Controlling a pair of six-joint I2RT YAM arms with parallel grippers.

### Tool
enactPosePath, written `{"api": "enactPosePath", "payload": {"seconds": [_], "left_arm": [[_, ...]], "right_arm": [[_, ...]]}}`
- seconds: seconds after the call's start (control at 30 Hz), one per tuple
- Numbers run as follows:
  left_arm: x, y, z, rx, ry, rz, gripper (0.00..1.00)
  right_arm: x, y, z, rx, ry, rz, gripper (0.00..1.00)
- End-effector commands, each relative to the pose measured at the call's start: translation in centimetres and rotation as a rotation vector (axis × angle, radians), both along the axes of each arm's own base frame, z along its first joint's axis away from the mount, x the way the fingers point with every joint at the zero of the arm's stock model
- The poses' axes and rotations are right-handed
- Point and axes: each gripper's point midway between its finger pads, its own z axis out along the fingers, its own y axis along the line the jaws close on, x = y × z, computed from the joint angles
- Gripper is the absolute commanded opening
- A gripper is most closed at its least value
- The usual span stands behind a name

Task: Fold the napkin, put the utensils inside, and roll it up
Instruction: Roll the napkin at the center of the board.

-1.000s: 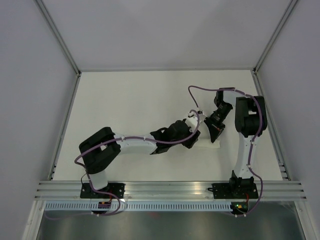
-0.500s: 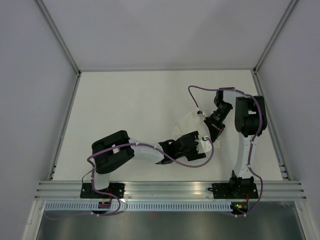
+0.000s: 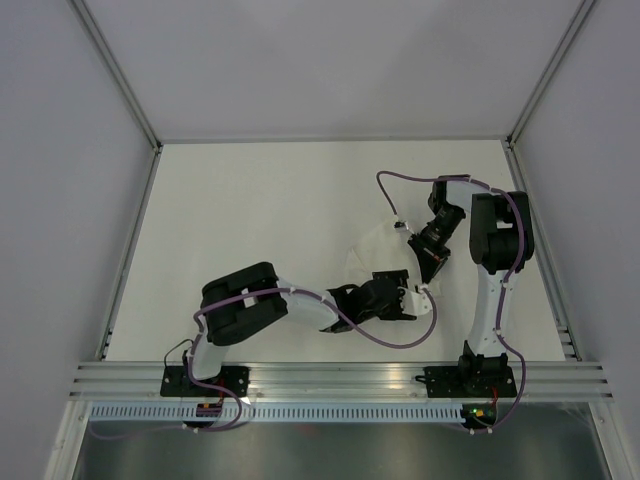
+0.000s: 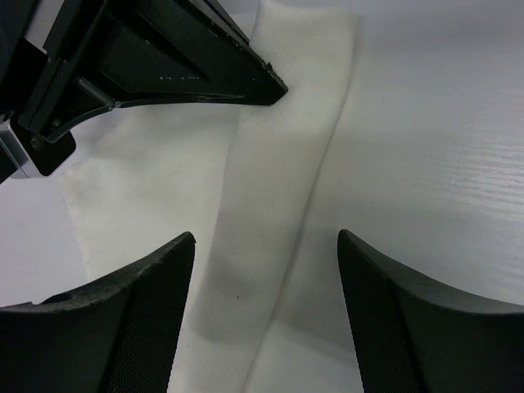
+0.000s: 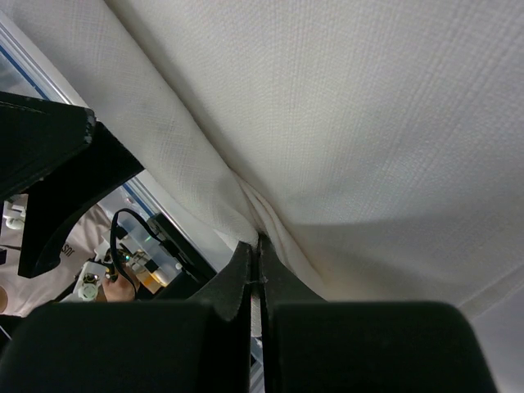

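The white napkin [image 3: 372, 248] lies bunched between the two grippers, one part lifted. In the left wrist view a folded strip of the napkin [image 4: 278, 147] runs along the table between the wide-apart fingers of my left gripper [image 4: 266, 237], which is open and holds nothing. That left gripper [image 3: 405, 298] sits low, just near of the right gripper [image 3: 432, 268]. My right gripper [image 5: 260, 241] is shut on a pinched fold of the napkin [image 5: 368, 123], whose cloth fills its view. Its dark fingers [image 4: 164, 57] show at the top left of the left wrist view. The utensils are hidden.
The white tabletop [image 3: 260, 210] stretches away to the left and far side, bounded by grey walls and metal corner posts [image 3: 130, 95]. An aluminium rail [image 3: 340, 378] carrying both arm bases runs along the near edge. Purple cables [image 3: 400, 180] loop over the arms.
My left gripper has opened, let the napkin go and drawn back toward the near edge. A lifted part of the napkin now shows where it was. The right gripper has held still.
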Motion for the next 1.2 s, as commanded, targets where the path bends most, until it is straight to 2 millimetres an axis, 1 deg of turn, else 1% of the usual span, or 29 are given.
{"api": "enactPosePath", "payload": {"seconds": [0.0,0.07,0.13,0.2,0.23,0.3,0.37,0.4,0.5,0.53,0.6,0.63,0.7,0.73,0.77,0.8,0.83,0.9,0.93,0.97,1.0,1.03,1.07,1.1,1.13,1.17], "left_arm": [[0.1,-0.4,-1.0,0.056,-0.028,-0.035,0.74],[-0.2,-0.3,-1.8,0.080,-0.004,-0.051,0.72],[-0.4,-0.6,-2.2,0.091,0.017,-0.062,0.67],[-0.5,-0.5,-2.7,0.110,0.041,-0.072,0.66],[-0.6,-0.5,-2.9,0.115,0.056,-0.076,0.63],[-0.8,-0.4,-3.4,0.127,0.101,-0.087,0.61],[-0.7,-0.5,-3.5,0.127,0.137,-0.087,0.57],[-0.7,-0.1,-3.9,0.148,0.155,-0.088,0.56],[-0.6,0.0,-4.1,0.154,0.195,-0.092,0.49],[-0.6,0.5,-4.6,0.174,0.215,-0.084,0.46],[-0.4,0.4,-4.6,0.179,0.232,-0.076,0.42],[-1.0,0.7,-5.3,0.201,0.279,-0.090,0.39],[-1.2,0.4,-5.1,0.193,0.320,-0.103,0.37],[-1.5,0.5,-5.5,0.202,0.345,-0.106,0.35],[-1.8,0.3,-5.4,0.207,0.391,-0.119,0.34],[-2.2,0.6,-5.7,0.226,0.428,-0.126,0.34],[-2.6,0.6,-5.9,0.237,0.459,-0.134,0.30],[-3.4,0.6,-6.1,0.248,0.533,-0.152,0.27],[-3.5,0.8,-6.0,0.241,0.570,-0.146,0.25],[-4.1,0.5,-5.6,0.225,0.619,-0.173,0.24],[-4.6,0.8,-5.6,0.229,0.659,-0.174,0.24],[-4.6,0.8,-5.4,0.218,0.698,-0.165,0.24],[-5.3,0.6,-5.0,0.202,0.743,-0.195,0.24],[-5.7,0.9,-4.9,0.206,0.781,-0.199,0.24],[-5.9,1.0,-4.8,0.199,0.821,-0.191,0.24],[-6.6,0.7,-4.5,0.196,0.870,-0.220,0.24]], "right_arm": [[4.7,-2.3,-6.1,-0.080,-0.231,0.104,0.01],[4.8,-2.4,-6.0,-0.079,-0.235,0.105,0.01],[4.8,-2.3,-6.0,-0.075,-0.235,0.105,0.00],[4.9,-2.3,-6.0,-0.074,-0.236,0.103,0.00],[4.8,-2.4,-6.0,-0.074,-0.234,0.102,0.00],[4.8,-2.3,-6.0,-0.072,-0.233,0.104,0.00],[4.9,-2.3,-5.9,-0.072,-0.238,0.104,0.00],[4.8,-2.3,-5.9,-0.071,-0.233,0.102,0.00],[4.9,-2.3,-5.9,-0.068,-0.235,0.100,0.00],[4.9,-2.2,-5.9,-0.066,-0.233,0.099,0.00],[4.9,-2.2,-5.9,-0.064,-0.233,0.097,0.01],[4.9,-2.2,-5.9,-0.064,-0.233,0.097,0.01],[5.0,-2.0,-5.8,-0.057,-0.235,0.098,0.00],[5.1,-2.0,-5.7,-0.056,-0.240,0.094,0.00],[5.2,-1.9,-5.5,-0.054,-0.244,0.089,0.01],[5.4,-1.8,-5.4,-0.045,-0.251,0.079,0.03],[5.6,-1.6,-5.0,-0.040,-0.265,0.074,0.12],[6.1,-1.3,-4.4,-0.019,-0.289,0.053,0.22],[6.5,-1.2,-3.6,-0.010,-0.310,0.043,0.31],[6.8,-1.2,-3.2,-0.005,-0.323,0.032,0.34],[7.2,-0.9,-2.6,0.010,-0.341,0.019,0.37],[7.9,-0.9,-1.6,0.018,-0.376,0.004,0.40],[8.2,-0.9,-1.1,0.025,-0.390,-0.013,0.42],[8.5,-0.8,-0.5,0.035,-0.404,-0.034,0.43],[9.2,-0.6,0.5,0.050,-0.437,-0.055,0.45],[9.5,-0.3,1.1,0.062,-0.451,-0.065,0.45]]}}
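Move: The near rolled edge of the napkin runs between my open left fingers, its middle about 1 cm ahead of that hand, 2 cm right and 1 cm lower. My closed right fingertips stand about 3 cm ahead and 4 cm right of my left hand; the flat, unrolled napkin's middle is some 11 cm ahead and 5 cm left of it. From my right hand, the bit of roll my left goes for is about 2 cm back and 2 cm left, at about its height. I close my left fingers from wide to about a quarter open, pinching the rolled edge between the pads while easing that hand about 2 cm right and a little forward. It tips some 25 degrees steeper. My right hand keeps its pinch until my left has nearly closed, then opens almost halfway, lets go of the fold and moves off about 2 cm forward. ##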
